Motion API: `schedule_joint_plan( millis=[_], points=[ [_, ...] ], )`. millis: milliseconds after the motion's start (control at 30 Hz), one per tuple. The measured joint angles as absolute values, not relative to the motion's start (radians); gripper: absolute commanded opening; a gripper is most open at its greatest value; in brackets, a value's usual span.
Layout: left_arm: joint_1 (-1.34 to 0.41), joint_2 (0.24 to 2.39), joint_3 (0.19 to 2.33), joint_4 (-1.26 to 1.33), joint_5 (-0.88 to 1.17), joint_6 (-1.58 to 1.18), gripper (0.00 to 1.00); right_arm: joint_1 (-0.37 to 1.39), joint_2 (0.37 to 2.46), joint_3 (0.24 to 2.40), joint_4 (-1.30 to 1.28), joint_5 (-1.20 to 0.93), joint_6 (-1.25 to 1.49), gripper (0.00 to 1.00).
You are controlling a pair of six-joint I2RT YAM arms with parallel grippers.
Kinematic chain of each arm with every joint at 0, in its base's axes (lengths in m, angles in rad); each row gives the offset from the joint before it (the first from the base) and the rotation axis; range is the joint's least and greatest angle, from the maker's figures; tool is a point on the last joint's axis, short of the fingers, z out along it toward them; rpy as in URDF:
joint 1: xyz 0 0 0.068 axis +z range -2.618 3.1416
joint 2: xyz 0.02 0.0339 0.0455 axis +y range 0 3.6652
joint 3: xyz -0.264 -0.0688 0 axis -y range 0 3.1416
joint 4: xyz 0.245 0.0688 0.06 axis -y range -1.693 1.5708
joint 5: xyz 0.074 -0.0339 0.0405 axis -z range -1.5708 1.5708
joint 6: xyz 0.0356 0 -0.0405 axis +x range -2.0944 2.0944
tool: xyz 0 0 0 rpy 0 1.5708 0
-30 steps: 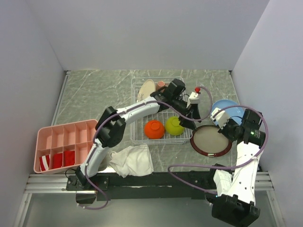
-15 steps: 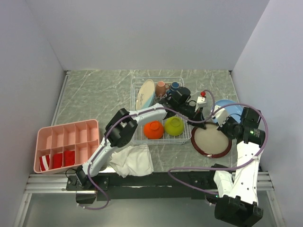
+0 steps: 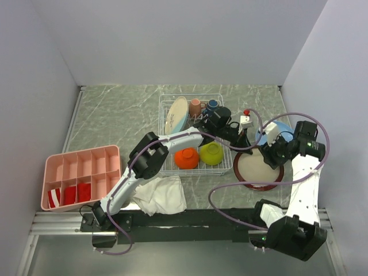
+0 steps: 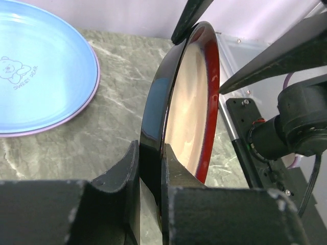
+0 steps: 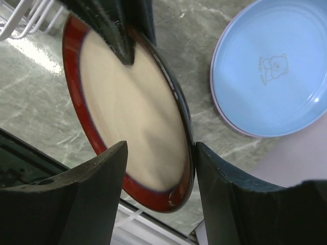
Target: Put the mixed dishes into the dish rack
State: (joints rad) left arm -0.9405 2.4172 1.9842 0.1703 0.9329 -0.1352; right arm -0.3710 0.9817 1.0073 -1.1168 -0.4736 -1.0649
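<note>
A cream plate with a dark red rim (image 3: 257, 168) stands tilted on edge right of the dish rack (image 3: 167, 103). My left gripper (image 3: 244, 144) (image 4: 150, 158) is shut on its near rim; the plate (image 4: 189, 107) rises between the fingers. My right gripper (image 3: 270, 158) (image 5: 161, 148) stands open astride the plate's (image 5: 127, 102) opposite edge, one finger close to the rim. In the rack are an orange bowl (image 3: 187, 157), a lime-green bowl (image 3: 211, 152), a pink mug (image 3: 196, 106), a dark-blue mug (image 3: 213, 105) and an upright cream-and-blue plate (image 3: 177, 114). A light-blue plate (image 3: 270, 127) (image 5: 271, 71) (image 4: 36, 76) lies flat behind.
A pink divided tray (image 3: 80, 175) with red pieces sits at the near left. A crumpled white cloth (image 3: 164, 194) lies in front of the rack. Pale walls enclose the marble table, the right one close to the blue plate.
My left arm reached from the rack to the red-rimmed plate and shut on its rim. My right gripper opened and is now astride the plate's edge, closing again.
</note>
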Motion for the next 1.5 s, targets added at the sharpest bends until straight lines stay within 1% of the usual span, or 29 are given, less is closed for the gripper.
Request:
schedule_joint_plan(
  millis=[67, 100, 167, 200, 333, 500, 567, 633, 667, 733, 767, 800, 833, 867, 900, 1000, 1100, 1200, 1233, 1333, 1400, 1467, 1500],
  points=[
    [-0.941, 2.417, 1.98, 0.186, 0.933, -0.154, 0.01, -0.384, 1.006, 1.024, -1.129, -0.482, -1.053, 0.59],
    [-0.941, 2.417, 1.978, 0.198, 0.933, -0.163, 0.01, -0.389, 1.019, 1.032, -1.134, -0.485, -1.049, 0.53],
    [-0.941, 2.417, 1.975, 0.213, 0.933, -0.179, 0.01, -0.406, 1.047, 1.048, -1.141, -0.493, -1.042, 0.45],
    [-0.941, 2.417, 1.974, 0.216, 0.934, -0.181, 0.01, -0.413, 1.056, 1.054, -1.14, -0.497, -1.039, 0.4],
    [-0.94, 2.417, 1.968, 0.233, 0.935, -0.201, 0.01, -0.432, 1.09, 1.077, -1.142, -0.499, -1.028, 0.38],
    [-0.934, 2.417, 1.965, 0.25, 0.934, -0.209, 0.01, -0.444, 1.151, 1.1, -1.17, -0.505, -1.022, 0.45],
    [-0.932, 2.417, 1.963, 0.266, 0.936, -0.219, 0.01, -0.453, 1.183, 1.1, -1.178, -0.512, -1.018, 0.45],
    [-0.929, 2.417, 1.959, 0.281, 0.937, -0.227, 0.01, -0.462, 1.212, 1.102, -1.192, -0.519, -1.015, 0.37],
    [-0.928, 2.417, 1.956, 0.291, 0.939, -0.228, 0.01, -0.467, 1.228, 1.111, -1.203, -0.525, -1.014, 0.32],
    [-0.925, 2.417, 1.951, 0.297, 0.944, -0.225, 0.01, -0.476, 1.255, 1.128, -1.227, -0.54, -1.014, 0.28],
    [-0.924, 2.417, 1.951, 0.302, 0.945, -0.221, 0.01, -0.483, 1.266, 1.137, -1.244, -0.55, -1.013, 0.24],
    [-0.921, 2.417, 1.951, 0.307, 0.95, -0.218, 0.01, -0.488, 1.274, 1.145, -1.257, -0.561, -1.01, 0.16],
    [-0.92, 2.417, 1.951, 0.311, 0.954, -0.218, 0.03, -0.49, 1.276, 1.151, -1.262, -0.566, -1.011, 0.04],
    [-0.918, 2.417, 1.951, 0.318, 0.955, -0.219, 0.05, -0.491, 1.277, 1.162, -1.267, -0.569, -1.01, 0.0],
    [-0.918, 2.417, 1.951, 0.329, 0.954, -0.22, 0.2, -0.491, 1.277, 1.17, -1.271, -0.569, -1.011, 0.0],
    [-0.918, 2.416, 1.952, 0.351, 0.942, -0.223, 0.48, -0.491, 1.277, 1.212, -1.295, -0.566, -1.013, 0.0],
    [-0.915, 2.41, 1.969, 0.35, 0.871, -0.202, 0.56, -0.491, 1.274, 1.283, -1.329, -0.56, -0.981, 0.0],
    [-0.901, 2.399, 2.013, 0.329, 0.794, -0.187, 0.66, -0.492, 1.262, 1.416, -1.329, -0.537, -0.907, 0.0],
    [-0.894, 2.391, 2.028, 0.323, 0.754, -0.183, 0.66, -0.492, 1.253, 1.455, -1.325, -0.533, -0.884, 0.0],
    [-0.862, 2.345, 2.055, 0.3, 0.609, -0.174, 0.72, -0.477, 1.206, 1.587, -1.281, -0.527, -0.791, 0.0],
    [-0.833, 2.296, 2.065, 0.279, 0.484, -0.168, 0.79, -0.445, 1.172, 1.639, -1.243, -0.513, -0.719, 0.0],
    [-0.807, 2.235, 2.067, 0.257, 0.336, -0.155, 0.81, -0.356, 1.132, 1.666, -1.186, -0.472, -0.604, 0.0],
    [-0.794, 2.205, 2.068, 0.248, 0.27, -0.149, 0.85, -0.311, 1.119, 1.668, -1.159, -0.449, -0.551, 0.0]
  ],
)
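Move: My left hand already pinches the brown-rimmed plate; its middle lies about 7 cm back, 5 cm right and 3 cm lower. My open right fingers straddle the right rim, with the plate's middle some 8 cm left, 3 cm back and 4 cm below that hand. From my right hand the blue plate lies about 15 cm ahead, 1 cm right, 12 cm down; the green bowl 8 cm ahead, 28 cm left, 8 cm down. I close my right fingers on the plate's right rim, easing down about 2 cm and back up as the hand tips down, while my left keeps its pinch. Then my left opens, frees the rim and swings about 18 cm forward and 18 cm up, over the rack's far right side, turning counter-clockwise. My right lifts the plate about 19 cm, slightly forward, its fingers tipping back up. ##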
